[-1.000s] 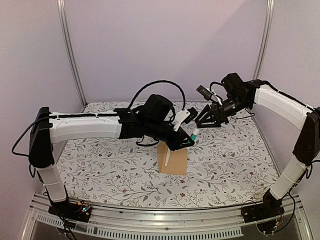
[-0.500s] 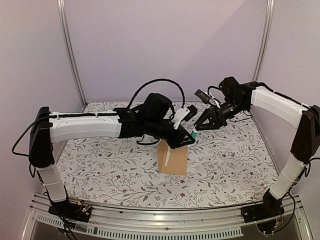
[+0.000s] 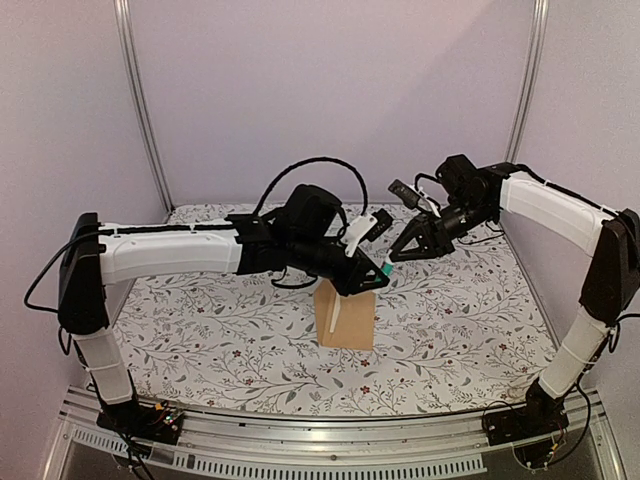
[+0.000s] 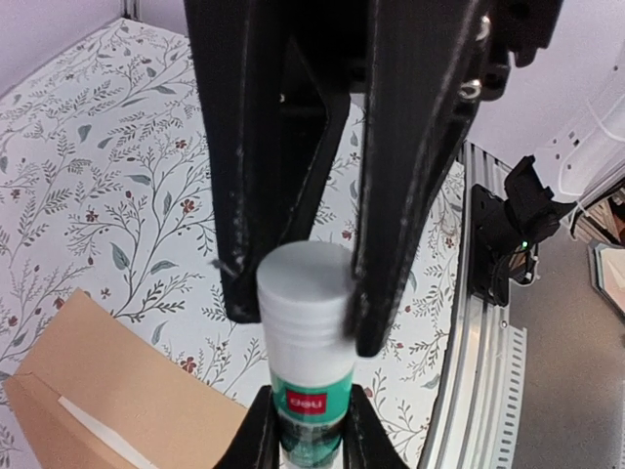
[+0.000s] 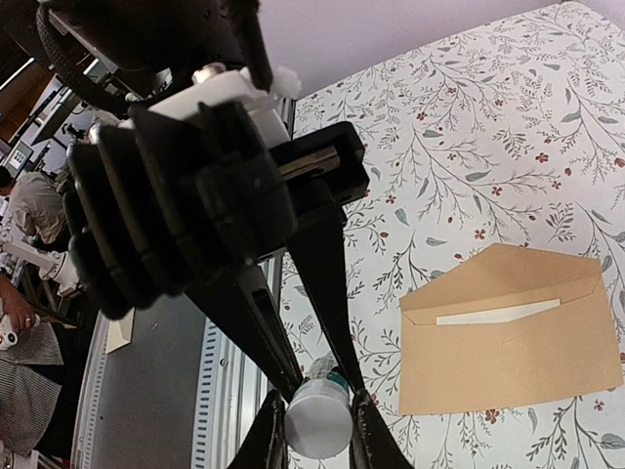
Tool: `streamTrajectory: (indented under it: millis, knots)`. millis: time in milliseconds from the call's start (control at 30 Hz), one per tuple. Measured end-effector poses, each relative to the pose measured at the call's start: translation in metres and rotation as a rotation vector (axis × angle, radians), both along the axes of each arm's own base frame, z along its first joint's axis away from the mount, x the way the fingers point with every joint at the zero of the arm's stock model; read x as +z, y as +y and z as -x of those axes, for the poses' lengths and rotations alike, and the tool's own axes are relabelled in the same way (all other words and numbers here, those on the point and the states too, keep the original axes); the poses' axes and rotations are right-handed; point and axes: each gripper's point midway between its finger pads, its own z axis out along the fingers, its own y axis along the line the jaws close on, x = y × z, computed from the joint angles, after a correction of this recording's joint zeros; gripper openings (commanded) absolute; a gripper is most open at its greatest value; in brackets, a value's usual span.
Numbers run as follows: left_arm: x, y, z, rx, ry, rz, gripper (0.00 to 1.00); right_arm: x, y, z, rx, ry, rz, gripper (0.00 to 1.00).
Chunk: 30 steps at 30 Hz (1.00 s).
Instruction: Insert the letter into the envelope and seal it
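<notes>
A glue stick (image 3: 383, 268) with a white cap (image 4: 305, 288) and a green label (image 4: 311, 415) hangs in the air between both arms. My left gripper (image 3: 374, 278) (image 4: 308, 442) is shut on its green body. My right gripper (image 3: 393, 256) (image 5: 317, 432) is shut on the white cap (image 5: 318, 422), a finger touching each side. Below them the tan envelope (image 3: 346, 320) (image 5: 508, 342) (image 4: 107, 391) lies on the table with its flap open. A cream strip of the letter (image 5: 498, 313) (image 4: 93, 432) shows inside the opening.
The table carries a floral cloth (image 3: 200, 330). An aluminium rail (image 3: 330, 455) runs along the near edge by the arm bases. Purple walls with metal posts (image 3: 140, 100) close off the back and the sides.
My right gripper has come in slightly towards the left one and closed its fingers onto the glue stick's white cap. The left arm and the envelope have stayed put.
</notes>
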Motion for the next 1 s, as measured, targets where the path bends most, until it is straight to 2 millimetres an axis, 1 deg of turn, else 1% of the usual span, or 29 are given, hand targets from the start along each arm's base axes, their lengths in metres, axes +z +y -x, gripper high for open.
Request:
streamTrajectory:
  millis: [100,167,233,300,333,400,467,500,533,633,700,833,1000]
  knots:
    - [0.001,0.000,0.000,-0.020,-0.002,0.010,0.00,0.003,-0.001,-0.002,0.006,-0.026,0.014,0.01]
    - [0.002,0.001,-0.002,-0.032,-0.013,0.027,0.00,0.007,-0.004,-0.007,0.002,-0.053,0.022,0.01]
    - [-0.001,0.006,-0.003,-0.041,-0.015,0.028,0.00,0.016,-0.007,-0.015,-0.010,-0.077,0.014,0.02]
    - [-0.015,0.016,-0.001,-0.052,0.013,-0.005,0.00,0.030,-0.019,-0.035,-0.060,-0.130,0.005,0.02]
    - [-0.023,0.020,0.000,-0.055,0.027,-0.026,0.00,0.036,-0.028,-0.046,-0.093,-0.158,0.004,0.02]
    - [-0.037,0.027,0.004,-0.058,0.054,-0.066,0.00,0.039,-0.042,-0.061,-0.140,-0.193,0.009,0.03]
    - [-0.045,0.032,0.007,-0.057,0.069,-0.089,0.00,0.028,-0.054,-0.071,-0.181,-0.198,0.036,0.03]
    - [-0.047,0.033,0.007,-0.054,0.072,-0.096,0.00,0.017,-0.060,-0.074,-0.200,-0.201,0.059,0.03]
    - [-0.048,0.034,0.006,-0.045,0.070,-0.100,0.00,0.005,-0.064,-0.072,-0.211,-0.191,0.085,0.03]
    - [-0.045,0.035,0.001,-0.015,0.059,-0.099,0.00,-0.042,-0.077,-0.062,-0.249,-0.172,0.194,0.05]
    - [-0.040,0.035,-0.004,0.013,0.051,-0.090,0.00,-0.065,-0.086,-0.057,-0.277,-0.181,0.261,0.05]
    - [-0.032,0.033,-0.010,0.054,0.046,-0.062,0.00,-0.095,-0.109,-0.057,-0.367,-0.289,0.387,0.05]
    - [-0.024,0.029,-0.015,0.084,0.057,-0.023,0.00,-0.124,-0.136,-0.070,-0.481,-0.405,0.519,0.06]
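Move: Just off the left fingertips, the right fingers are already shut on the white cap of the glue stick. The stick's middle sits in the left grip and lies about 3 cm below, 2 cm back and 1 cm left of the right hand. The open envelope on the table lies some 8 cm ahead, 6 cm left and 20 cm below the left hand. From the right hand it is about 7 cm ahead, 8 cm left and 24 cm below. Pulling the cap off the glue stick, the right hand goes forward, right and a little up, then sinks some 16 cm while still drawing right, its shut fingers tipping down and swinging clockwise. The left hand keeps its pinch on the stick, shifts about 3 cm left and dips about 5 cm, then rises halfway back and edges forward. ##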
